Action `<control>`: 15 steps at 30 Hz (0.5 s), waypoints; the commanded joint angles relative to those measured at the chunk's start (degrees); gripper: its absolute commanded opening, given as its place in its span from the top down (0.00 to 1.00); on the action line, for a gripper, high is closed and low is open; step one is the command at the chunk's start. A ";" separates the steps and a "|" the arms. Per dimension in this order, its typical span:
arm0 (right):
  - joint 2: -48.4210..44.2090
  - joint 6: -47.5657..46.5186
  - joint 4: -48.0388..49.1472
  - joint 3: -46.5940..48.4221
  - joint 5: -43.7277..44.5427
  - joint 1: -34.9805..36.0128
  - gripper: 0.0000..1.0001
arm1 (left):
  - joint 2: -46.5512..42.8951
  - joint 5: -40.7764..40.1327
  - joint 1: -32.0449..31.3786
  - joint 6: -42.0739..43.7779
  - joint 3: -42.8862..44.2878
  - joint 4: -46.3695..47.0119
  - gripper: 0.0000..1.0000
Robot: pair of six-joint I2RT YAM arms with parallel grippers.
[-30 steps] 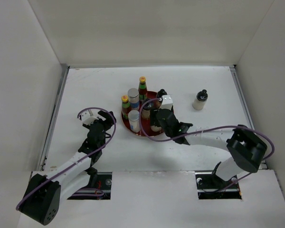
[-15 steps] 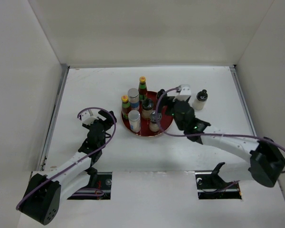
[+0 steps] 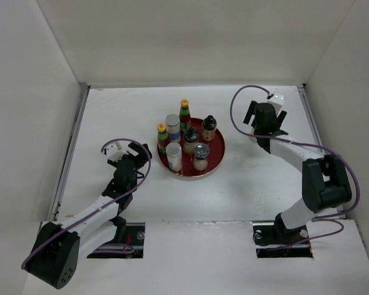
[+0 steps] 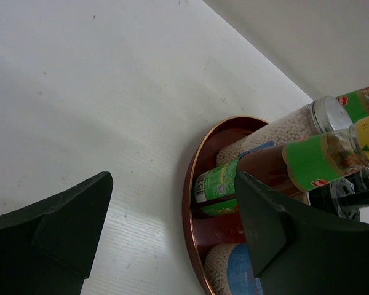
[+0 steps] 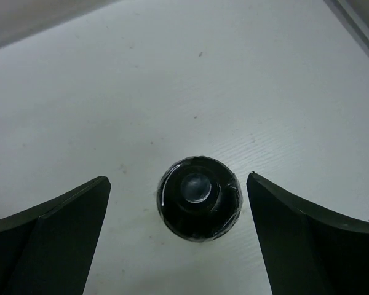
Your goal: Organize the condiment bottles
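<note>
Several condiment bottles stand on the round red plate (image 3: 218, 153): two green-red ones with yellow caps (image 3: 184, 114) (image 3: 163, 136), two pale shakers (image 3: 173, 126) (image 3: 174, 156), two black-capped cruets (image 3: 210, 126) (image 3: 190, 140) and a silver-topped one (image 3: 201, 153). A lone black-capped bottle (image 5: 198, 198) stands on the table to the right, seen from straight above. My right gripper (image 5: 176, 179) (image 3: 264, 118) hovers over it, open, a finger on each side and touching nothing. My left gripper (image 3: 130, 154) (image 4: 173, 184) is open and empty, just left of the plate's rim (image 4: 194, 203).
White walls close in the table on the left, back and right. The right wall's metal edge strip (image 5: 357, 24) runs well to the right of the lone bottle. In the left wrist view a green-labelled bottle (image 4: 224, 184) and a shaker (image 4: 283, 129) stand nearest the fingers.
My right arm has left the plate, swung to the far right and opened wide above the lone bottle. The left arm has stayed put.
</note>
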 commanded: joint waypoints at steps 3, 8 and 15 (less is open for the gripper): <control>3.90 0.50 -0.64 4.97 -3.79 -2.04 0.00 | 0.02 0.50 -0.01 0.12 0.02 3.07 0.20; 6.54 1.12 -1.17 6.12 -3.97 -2.40 0.07 | -0.33 0.24 -0.10 0.29 -0.07 3.07 0.20; 7.43 2.96 -3.01 6.29 -3.44 -2.48 0.28 | -0.42 0.15 0.17 0.29 -0.24 2.98 0.19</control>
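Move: The last loose bottle, the black-capped one, stands just in front of the right hand, about 2 cm ahead, 1 cm to its right, its middle some 7 cm below. From that hand, the nearest black-capped bottle on the tray is roughly 23 cm left and 2 cm ahead; the clear-topped jar is about 27 cm left and 11 cm back. From the left hand, the loose bottle lies some 62 cm right, 14 cm ahead, about 5 cm lower. The right hand sinks almost 4 cm over the loose black-capped bottle, easing about 1.5 cm forward as the wrist tips some 5 degrees farther down, so that the cap comes between the finger pads. Wide open at first, the fingers begin closing about halfway through, as the descent slows, and narrow to roughly three quarters of full opening, with the pads coming up against both sides of the bottle's top. ##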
